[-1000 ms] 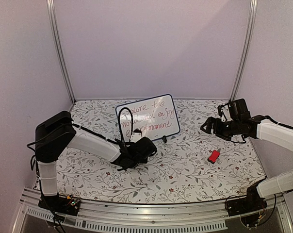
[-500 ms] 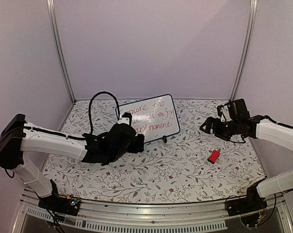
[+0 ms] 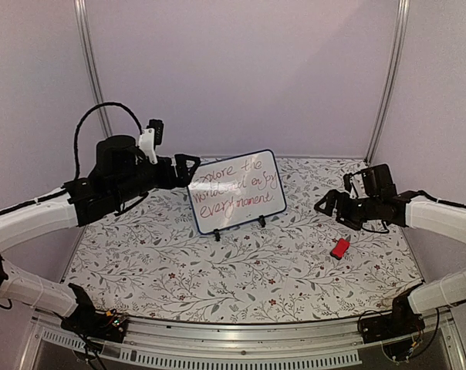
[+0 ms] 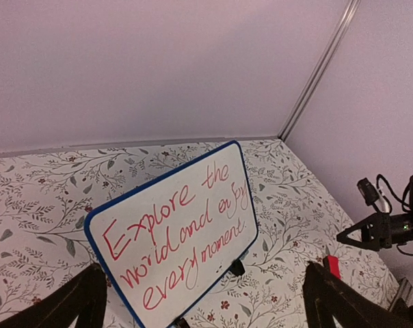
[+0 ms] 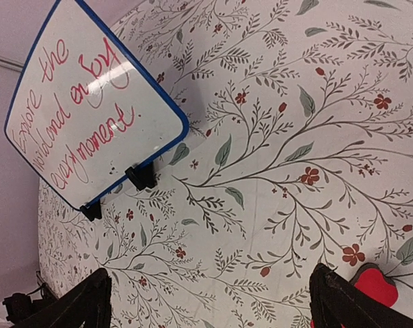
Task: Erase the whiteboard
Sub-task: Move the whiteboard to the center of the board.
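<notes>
The whiteboard [image 3: 237,190] stands tilted on small black feet at the middle back of the table, with a blue frame and red handwriting across it. It also stands in the middle of the left wrist view [image 4: 172,236] and fills the upper left of the right wrist view [image 5: 83,109]. My left gripper [image 3: 188,164] hangs raised beside the board's upper left corner, open and holding nothing [image 4: 210,309]. My right gripper [image 3: 325,204] hovers open to the right of the board, jaws wide over bare cloth [image 5: 213,307]. A small red eraser block [image 3: 340,248] lies on the table just below the right gripper.
A floral patterned cloth [image 3: 256,270] covers the table. Plain walls with metal corner posts [image 3: 94,77] close off the back and sides. The red eraser also shows by the right finger in both wrist views [image 4: 331,265] [image 5: 374,283].
My left arm has risen from low on the table in front of the board to up at its left corner, and its jaws have opened. The right arm has barely shifted.
</notes>
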Robot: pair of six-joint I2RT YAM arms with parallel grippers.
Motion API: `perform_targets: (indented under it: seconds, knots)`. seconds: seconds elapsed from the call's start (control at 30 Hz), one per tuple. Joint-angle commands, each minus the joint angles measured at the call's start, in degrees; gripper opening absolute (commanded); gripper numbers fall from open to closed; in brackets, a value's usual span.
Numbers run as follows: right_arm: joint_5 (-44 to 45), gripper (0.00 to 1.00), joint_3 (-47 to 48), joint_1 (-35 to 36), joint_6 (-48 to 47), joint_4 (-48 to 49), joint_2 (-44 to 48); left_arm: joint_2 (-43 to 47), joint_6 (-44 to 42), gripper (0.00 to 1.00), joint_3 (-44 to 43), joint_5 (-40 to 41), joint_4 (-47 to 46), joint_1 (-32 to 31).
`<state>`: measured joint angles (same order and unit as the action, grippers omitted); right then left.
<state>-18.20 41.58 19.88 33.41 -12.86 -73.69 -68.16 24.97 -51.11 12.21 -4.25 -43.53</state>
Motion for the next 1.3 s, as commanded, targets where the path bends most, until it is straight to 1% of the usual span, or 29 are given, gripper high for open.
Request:
perform_targets:
  seconds: [0.0, 0.1, 0.27, 0.37, 0.43, 0.5, 0.6, 0.7, 0.87, 0.97, 1.07, 1.13, 1.17, 1.27]
  knots:
    - [10.4, 0.99, 1.1, 0.0, 1.9, -0.2, 6.2, -1.9, -3.0, 1.00, -6.4, -9.2, 10.2, 4.7]
    - [14.3, 0.99, 1.4, 0.0, 1.4, -0.4, 10.7, -4.8, -3.6, 1.00, -10.2, -12.3, 13.5, 7.9]
    - [17.7, 0.99, -0.6, 0.0, -1.6, 2.8, 18.5, -10.3, -3.2, 1.00, -16.2, -22.4, 16.5, 13.0]
    - [23.3, 0.99, -2.7, 0.0, -1.5, 4.5, 22.7, -14.0, -3.5, 1.00, -19.6, -29.3, 17.6, 16.4]
    - [24.0, 0.99, -4.2, 0.0, -1.2, 6.5, 26.7, -16.4, -3.7, 1.00, -21.9, -31.9, 18.0, 18.1]
    - [23.0, 0.99, -3.9, -0.1, -2.2, 6.0, 28.5, -18.6, -3.8, 1.00, -23.3, -33.8, 18.3, 19.6]
    - [20.2, 0.99, -1.5, -0.1, -3.8, 2.9, 27.6, -21.5, -4.1, 1.00, -24.6, -36.3, 18.5, 21.7]
    - [18.9, 0.99, -0.6, -0.1, -4.3, 0.7, 24.6, -24.0, -3.0, 1.00, -23.6, -39.8, 16.3, 24.0]
    - [20.4, 0.99, -0.1, 0.0, -4.2, -2.4, 20.7, -26.5, -0.1, 1.00, -19.2, -46.0, 9.1, 26.9]
    - [20.9, 0.99, 0.0, 0.0, -4.3, -3.6, 19.1, -28.0, -0.2, 1.00, -18.5, -48.1, 7.7, 27.5]
    - [19.3, 0.99, -0.2, 0.0, -4.8, -3.6, 18.0, -29.2, -0.2, 0.96, -17.9, -49.9, 5.4, 28.1]
    - [18.8, 0.99, -0.5, 0.1, -4.9, -2.9, 16.8, -30.0, 0.4, 0.91, -16.9, -50.9, 2.4, 28.7]
    - [16.9, 0.99, -0.6, 0.3, -4.8, -2.6, 16.1, -30.7, 0.8, 0.86, -16.5, -51.5, 1.6, 29.0]
    - [15.7, 0.99, -0.7, 0.9, -4.6, -1.4, 15.0, -32.2, 1.4, 0.71, -16.5, -52.9, 0.8, 29.6]
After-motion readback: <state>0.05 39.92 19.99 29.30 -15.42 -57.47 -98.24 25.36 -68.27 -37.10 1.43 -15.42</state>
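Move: The upper left corner of the whiteboard stands about 9 cm ahead of the left hand, 2 cm to its left and 11 cm below. The whole board's middle is some 9 cm ahead, 14 cm to the right and 18 cm below that hand, with the red eraser lying about 6 cm back, 50 cm right and 28 cm down. From the right hand the whiteboard's middle is some 6 cm ahead, 29 cm left and nearly level; the eraser is 5 cm back, 7 cm right, 11 cm below. The open left hand reaches some 11 cm forward over the whiteboard's upper left corner, then sinks to end about 10 cm lower with a slight shift left, tipping down roughly 25 degrees and turning clockwise as its fingers begin to close about the board's left edge, though touch can't be made out. The empty right hand, fingers open, swings up and to its right away from the board by about 15 cm, its fingers tilting up, then comes back down about half that height. ##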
